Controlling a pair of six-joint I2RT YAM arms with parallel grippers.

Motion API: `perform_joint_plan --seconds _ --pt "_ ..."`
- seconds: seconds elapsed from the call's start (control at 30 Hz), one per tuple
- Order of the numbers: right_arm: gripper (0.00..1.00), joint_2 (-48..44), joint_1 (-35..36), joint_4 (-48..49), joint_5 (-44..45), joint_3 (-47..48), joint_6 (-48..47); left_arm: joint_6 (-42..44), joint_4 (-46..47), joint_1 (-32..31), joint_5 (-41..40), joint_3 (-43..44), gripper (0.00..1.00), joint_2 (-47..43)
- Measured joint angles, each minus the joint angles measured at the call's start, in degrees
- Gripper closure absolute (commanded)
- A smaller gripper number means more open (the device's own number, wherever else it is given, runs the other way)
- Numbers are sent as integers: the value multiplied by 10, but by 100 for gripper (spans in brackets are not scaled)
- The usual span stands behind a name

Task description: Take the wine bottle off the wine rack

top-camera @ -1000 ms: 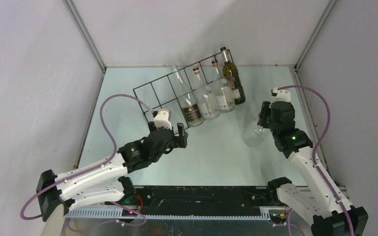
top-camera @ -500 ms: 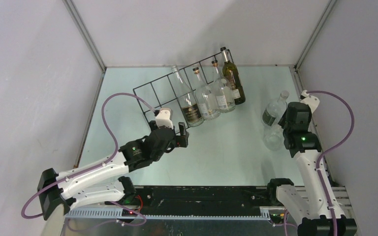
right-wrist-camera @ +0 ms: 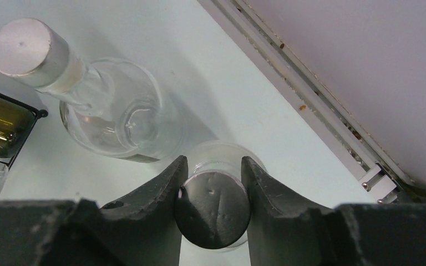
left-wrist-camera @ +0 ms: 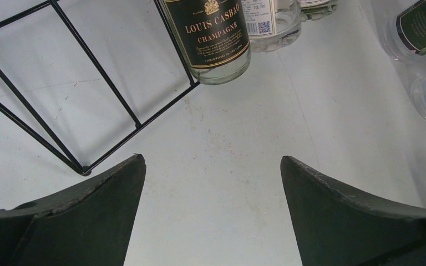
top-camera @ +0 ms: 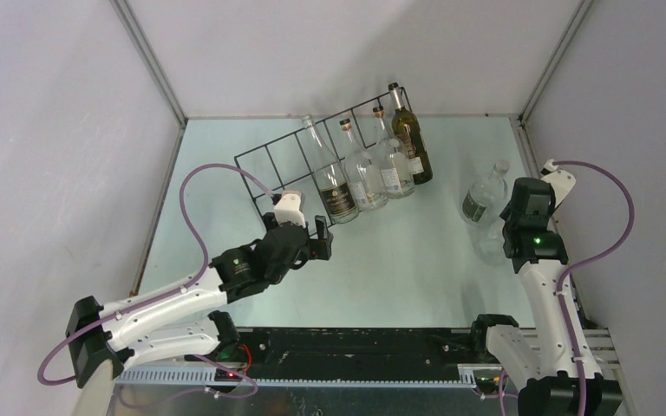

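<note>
The black wire wine rack (top-camera: 270,165) lies slanted at the back of the table and holds several bottles, among them a clear "Louis Casbao" bottle (top-camera: 336,192) and a dark green one (top-camera: 413,139). My right gripper (top-camera: 506,227) is shut on the dark grey cap of a clear wine bottle (top-camera: 489,244) that stands upright near the right wall. In the right wrist view the fingers (right-wrist-camera: 161,188) clamp that cap (right-wrist-camera: 213,213) from both sides. My left gripper (top-camera: 319,239) hangs open by the rack's near corner (left-wrist-camera: 83,169), with nothing between its fingers.
A second clear bottle (top-camera: 483,192) with a silver cap (right-wrist-camera: 29,51) stands off the rack, just behind the held one. The right wall rail (right-wrist-camera: 321,111) runs close beside the held bottle. The rack's left compartments (left-wrist-camera: 61,83) hold nothing.
The right arm swung right with the clear bottle in its grip, bringing it upright close to the other loose bottle by the right wall. The left arm stayed put.
</note>
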Motion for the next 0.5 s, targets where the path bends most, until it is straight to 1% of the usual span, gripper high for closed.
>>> perform_joint_plan --seconds 0.03,0.13,0.17,0.2,0.27,0.33,0.5 --pt "56 2 0 3 0 0 1 0 0 0 0 0 2 0" --pt "46 8 0 10 -5 2 8 0 0 0 0 0 1 0" --pt "41 9 0 14 -7 2 12 0 0 0 0 0 1 0" --pt "39 9 0 16 -8 3 14 0 0 0 0 0 1 0" --pt "31 9 0 20 -11 5 19 0 0 1 0 0 1 0" --pt "27 8 0 23 -12 7 23 0 0 2 0 0 1 -1" --pt "24 -4 0 17 -12 19 24 0 0 8 0 0 1 -9"
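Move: The right fingers are closed on the cap end of the upright clear bottle, whose middle is straight below this hand by about 12 cm. The other standing bottle is some 10 cm farther forward and 4 cm left; the rack's nearest bottle, the dark green one, lies roughly 26 cm ahead and 23 cm left, both with middles about 12 cm below the hand. From the idle left hand, the gripped bottle is about 52 cm right, 5 cm ahead and 10 cm lower. The right hand lets go of the clear bottle's cap end, its fingers spreading from under half open to about three quarters while the hand eases forward about 1 cm over the bottle. As they open it begins to rise, ending about 2 cm higher with the fingers tipped up some 5 degrees, and backs off the cap with one finger left on either side of it. ##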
